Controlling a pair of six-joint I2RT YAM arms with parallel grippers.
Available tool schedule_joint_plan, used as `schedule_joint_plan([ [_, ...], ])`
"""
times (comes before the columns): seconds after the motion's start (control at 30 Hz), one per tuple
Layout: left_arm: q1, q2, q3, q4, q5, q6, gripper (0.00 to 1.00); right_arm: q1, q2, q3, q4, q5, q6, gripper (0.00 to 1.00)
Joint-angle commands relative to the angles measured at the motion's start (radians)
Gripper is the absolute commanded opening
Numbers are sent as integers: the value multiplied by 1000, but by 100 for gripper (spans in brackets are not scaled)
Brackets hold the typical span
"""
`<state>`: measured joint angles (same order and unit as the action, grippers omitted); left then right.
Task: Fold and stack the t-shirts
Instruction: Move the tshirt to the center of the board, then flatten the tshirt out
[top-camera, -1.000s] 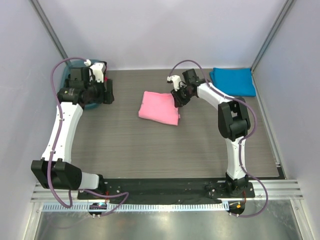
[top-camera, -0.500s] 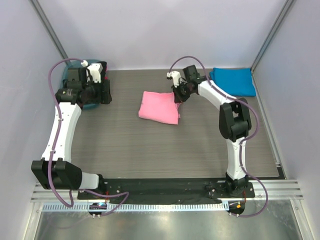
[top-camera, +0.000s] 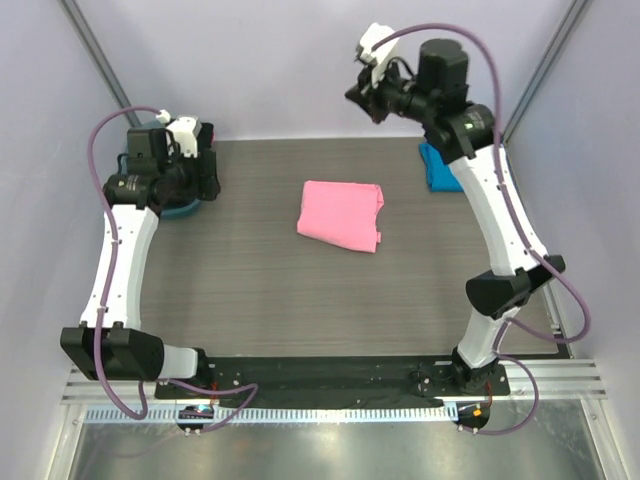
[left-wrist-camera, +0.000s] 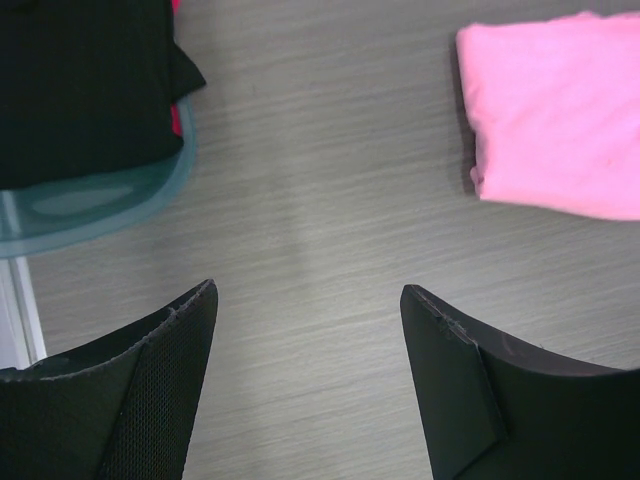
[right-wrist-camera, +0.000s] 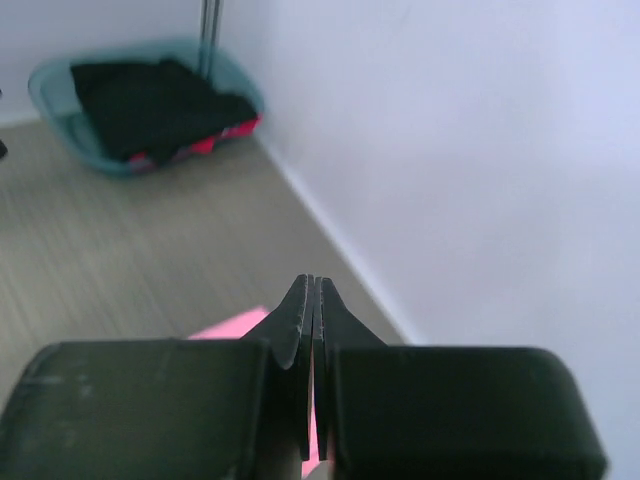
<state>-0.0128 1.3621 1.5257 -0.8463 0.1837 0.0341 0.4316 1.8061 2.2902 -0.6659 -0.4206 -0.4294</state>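
Note:
A bubblegum pink t-shirt lies folded in the middle of the table and shows at the top right of the left wrist view. A bright blue t-shirt lies folded at the back right, mostly hidden behind my right arm. My right gripper is raised high above the table's back edge, near the wall. Its jaws are shut with nothing in them, and a strip of the pink t-shirt shows far below. My left gripper hovers open at the back left, over bare table.
A teal tub holding black cloth stands at the back left corner, partly under my left arm and seen in the right wrist view. Walls enclose the table on three sides.
My right gripper shut, moved away from the pink t-shirt's right edge and rose high toward the back wall. The pink t-shirt now lies slightly further right. My left arm barely moved.

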Motion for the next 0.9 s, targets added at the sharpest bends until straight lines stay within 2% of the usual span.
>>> schedule_joint_plan([
  [0.0,5,-6,70,41,6,12,75,12,-11,60,-1,32,26,1],
  [0.07,7,-8,71,42,19,9,75,16,-21,-16,-1,74,23,1],
  [0.1,5,-11,73,42,19,6,75,16,-25,-126,0,136,40,16],
  [0.17,5,-18,71,36,28,1,75,7,-31,-239,-1,173,53,33],
  [0.2,7,-24,68,35,34,0,75,-2,-30,-288,3,174,75,46],
  [0.23,7,-34,62,35,36,0,75,-14,-30,-367,6,151,87,51],
  [0.3,7,-40,54,35,36,3,75,-34,-10,-420,23,144,112,59],
  [0.4,5,-49,33,33,37,6,75,-72,56,-459,40,146,153,61],
  [0.6,7,-52,7,27,37,10,75,-142,254,-345,38,134,196,61],
  [0.87,8,-38,-1,21,25,21,75,-180,417,-250,29,129,176,61],
])
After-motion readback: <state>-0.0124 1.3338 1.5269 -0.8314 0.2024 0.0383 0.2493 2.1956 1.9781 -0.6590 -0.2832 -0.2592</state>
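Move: The pink t-shirt lies flat almost directly below the empty right hand, about 41 cm down; its far right corner is some 7 cm ahead and 8 cm to the right. From that hand the blue mat lies roughly 14 cm ahead and 30 cm right, and the teal basket about 11 cm ahead and 42 cm left. From the left hand, the t-shirt is about 8 cm ahead, 30 cm right and 24 cm below. Down to the pink t-shirt's far right corner comes the right hand: after a brief further rise of about 5 cm it drops steeply, bearing forward and right and slowing as it nears the cloth. Its shut fingers open to over half way, the wrist tips them downward some 40 degrees and swings clockwise, and they end straddling the corner from above, short of the cloth. ##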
